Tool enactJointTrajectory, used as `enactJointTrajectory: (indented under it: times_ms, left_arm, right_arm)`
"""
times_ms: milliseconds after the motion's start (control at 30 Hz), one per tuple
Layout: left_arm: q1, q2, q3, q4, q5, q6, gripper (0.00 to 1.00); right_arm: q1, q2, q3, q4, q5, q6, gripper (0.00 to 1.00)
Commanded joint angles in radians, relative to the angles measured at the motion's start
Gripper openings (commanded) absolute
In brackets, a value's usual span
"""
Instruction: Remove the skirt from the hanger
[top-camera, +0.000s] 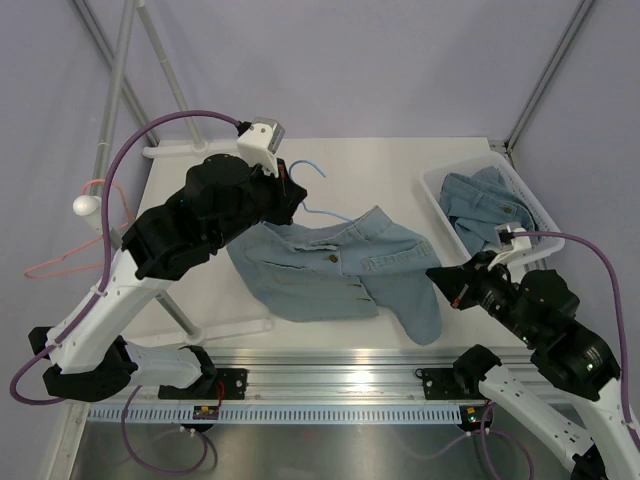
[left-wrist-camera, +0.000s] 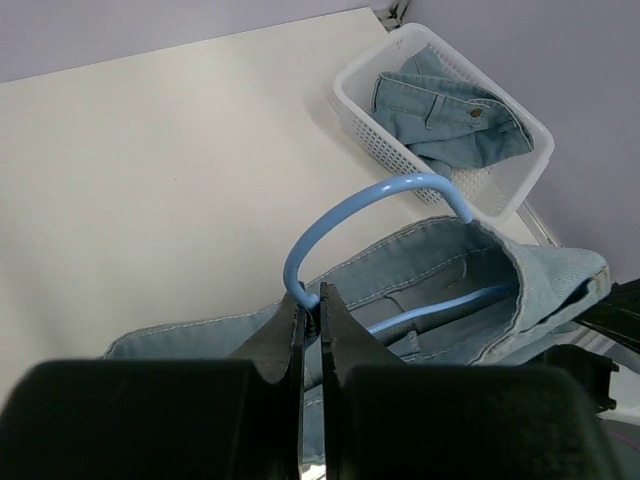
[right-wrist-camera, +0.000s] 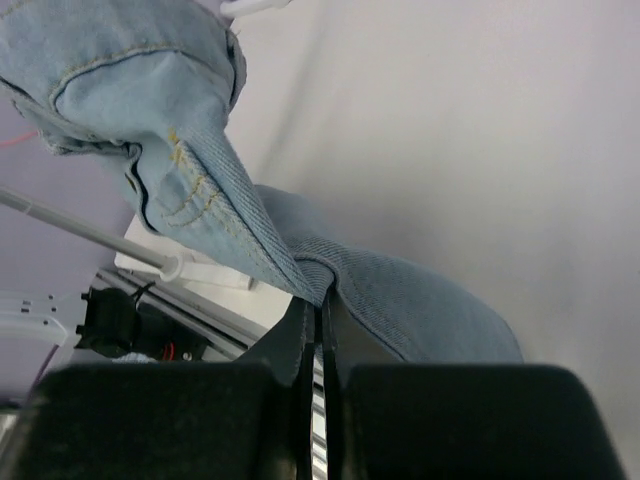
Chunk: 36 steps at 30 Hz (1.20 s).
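A light blue denim skirt (top-camera: 330, 265) hangs on a light blue hanger (top-camera: 312, 190) held above the white table (top-camera: 390, 170). My left gripper (top-camera: 288, 193) is shut on the base of the hanger's hook (left-wrist-camera: 312, 298). In the left wrist view the hanger's bar (left-wrist-camera: 440, 308) runs inside the skirt's waistband (left-wrist-camera: 520, 270). My right gripper (top-camera: 440, 278) is shut on a pinched fold of the skirt (right-wrist-camera: 322, 278) at its right side. The denim drapes both ways from my right gripper (right-wrist-camera: 318, 305).
A white basket (top-camera: 436, 190) at the right rear holds more denim clothes (top-camera: 485, 205); it also shows in the left wrist view (left-wrist-camera: 370, 130). A white rail (top-camera: 225, 330) lies near the front left. A pink hanger (top-camera: 70, 262) hangs off the left edge.
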Motion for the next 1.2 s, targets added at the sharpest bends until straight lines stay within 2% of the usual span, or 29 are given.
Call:
enactJointTrajectory:
  times_ms: [0,267,600,867,1000,1167]
  left_arm:
    - [0.001,-0.03,-0.013,0.083,-0.066,0.035,0.0]
    - [-0.001,-0.078,-0.096,0.139,-0.088,0.042,0.0]
    - [0.001,-0.091,-0.13,0.139,-0.161,0.065,0.0]
    - [0.004,-0.094,-0.188,0.156,-0.18,0.074,0.0]
    - [0.008,-0.099,-0.209,0.169,-0.166,0.065,0.0]
    - [0.008,-0.091,-0.183,0.202,-0.109,0.042,0.0]
  right_arm:
    - [0.002,-0.061,0.095,-0.12,0.209,0.085,0.0]
    - [0.002,-0.148,0.191,-0.385,0.412,0.185,0.0]
    - [0.002,-0.248,0.323,-0.536,0.56,0.268,0.0]
    - [0.003,-0.318,0.526,-0.662,0.715,0.308,0.0]
    - [0.009,-0.315,0.567,-0.696,0.717,0.303,0.0]
    - [0.012,-0.257,0.504,-0.636,0.616,0.241,0.0]
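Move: The right hand already pinches the right end of the skirt's waistband; the blue hanger's neck, held in the left hand, lies about 20 cm to its left, 8 cm ahead and 12 cm higher. The skirt's middle hangs some 13 cm left of the right hand, 3 cm ahead and 5 cm below; from the left hand it is roughly 8 cm right, 5 cm back and 16 cm below. The white basket stands about 24 cm ahead of the right hand, 22 cm right and 27 cm below. Keeping its pinch on the waistband, the right hand drags the skirt away from the blue hanger, some 21 cm right and 12 cm back while rising about 6 cm, easing midway and then quickening, and turning clockwise some 35 degrees as its left side lifts. The left hand stays shut on the hanger's neck as the counter-hold, is drawn a few centimetres right with the pull, then swings back left and slightly forward and down. ##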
